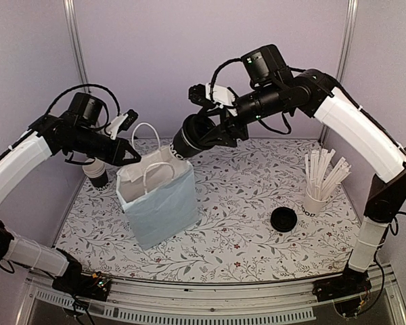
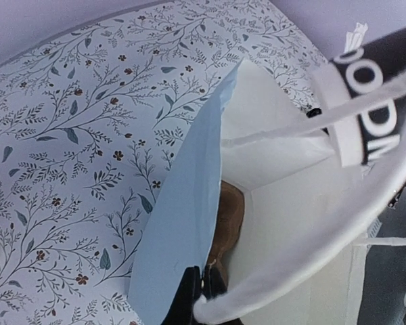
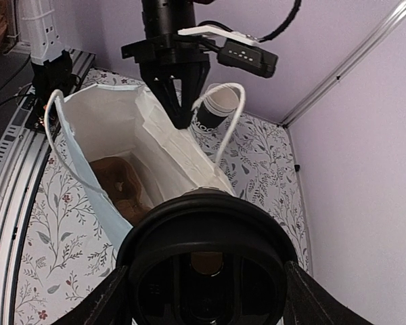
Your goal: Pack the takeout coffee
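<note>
My right gripper [image 1: 204,134] is shut on the takeout coffee [image 1: 188,142], a black paper cup with a black lid. It holds the cup tilted in the air, just above the right rim of the pale-blue paper bag [image 1: 166,203]. In the right wrist view the lid [image 3: 206,237] fills the bottom between my fingers [image 3: 101,305], over the open bag [image 3: 169,142]. My left gripper [image 1: 132,159] is shut on the bag's left rim, holding it open; the pinch shows in the left wrist view [image 2: 204,288]. A brown cardboard carrier [image 3: 118,179] lies at the bag's bottom.
A stack of black cups without lids stands behind the bag at the left. A loose black lid [image 1: 283,220] lies on the floral table. A white cup of wooden stirrers [image 1: 319,193] stands at the right. The bag's white handles [image 1: 147,128] stick up.
</note>
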Tool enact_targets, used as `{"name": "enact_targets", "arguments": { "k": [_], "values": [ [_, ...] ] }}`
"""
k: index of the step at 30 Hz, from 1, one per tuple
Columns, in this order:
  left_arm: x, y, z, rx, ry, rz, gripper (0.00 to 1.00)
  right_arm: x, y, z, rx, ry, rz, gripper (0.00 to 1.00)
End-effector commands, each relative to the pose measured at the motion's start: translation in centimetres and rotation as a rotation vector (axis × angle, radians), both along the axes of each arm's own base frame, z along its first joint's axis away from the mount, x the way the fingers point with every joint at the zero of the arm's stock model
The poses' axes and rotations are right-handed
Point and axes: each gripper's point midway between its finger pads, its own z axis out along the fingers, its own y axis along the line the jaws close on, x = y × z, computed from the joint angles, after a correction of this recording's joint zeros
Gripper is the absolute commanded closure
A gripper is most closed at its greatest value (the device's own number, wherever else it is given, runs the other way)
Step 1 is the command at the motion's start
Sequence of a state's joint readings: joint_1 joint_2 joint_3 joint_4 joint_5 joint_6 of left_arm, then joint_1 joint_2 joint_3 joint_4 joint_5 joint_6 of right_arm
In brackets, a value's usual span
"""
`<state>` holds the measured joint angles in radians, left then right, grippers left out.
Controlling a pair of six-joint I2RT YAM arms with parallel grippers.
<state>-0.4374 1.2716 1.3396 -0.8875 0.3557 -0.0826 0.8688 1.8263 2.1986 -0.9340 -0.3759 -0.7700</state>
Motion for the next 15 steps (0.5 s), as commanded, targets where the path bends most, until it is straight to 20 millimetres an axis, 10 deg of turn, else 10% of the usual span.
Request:
{"name": "enact_targets", "arguments": {
  "k": [1,15],
  "values": [
    [-0.5,-1.7,0.8,-0.086,0.006,-0.051,1.0,-2.9,1.4,-0.5,-0.011,0.045,0.081,0.45],
    [-3.2,-8.3,2.6,-0.181,0.015,-0.219,1.0,-5.7,1.6,-4.2,-0.184,-0.025,0.101,0.46]
  ]
}}
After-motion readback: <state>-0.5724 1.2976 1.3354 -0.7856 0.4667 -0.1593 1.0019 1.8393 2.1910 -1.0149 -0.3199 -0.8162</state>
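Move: Held by its lid end in the right hand, the cup is going to the paper bag's mouth, whose middle lies about 11 cm left, 4 cm back and 13 cm below that hand; the cup carrier lies in the bag some 30 cm below the hand, 11 cm left and 4 cm back. From the left hand, shut on the bag's rim, the cup is about 15 cm right, level fore and aft, 10 cm up; the cup stack stands 20 cm left, 8 cm farther out, 17 cm down. Pulling the pinched rim to the right, the left hand draws the bag under the cup by about 6 cm, easing back and slightly up while turning some 10 degrees clockwise, fingers still shut. Meanwhile the right hand keeps its grip and carries the cup back about 5 cm, with a smaller drift down and left, over the bag's mouth, quickly at first and then slower. ##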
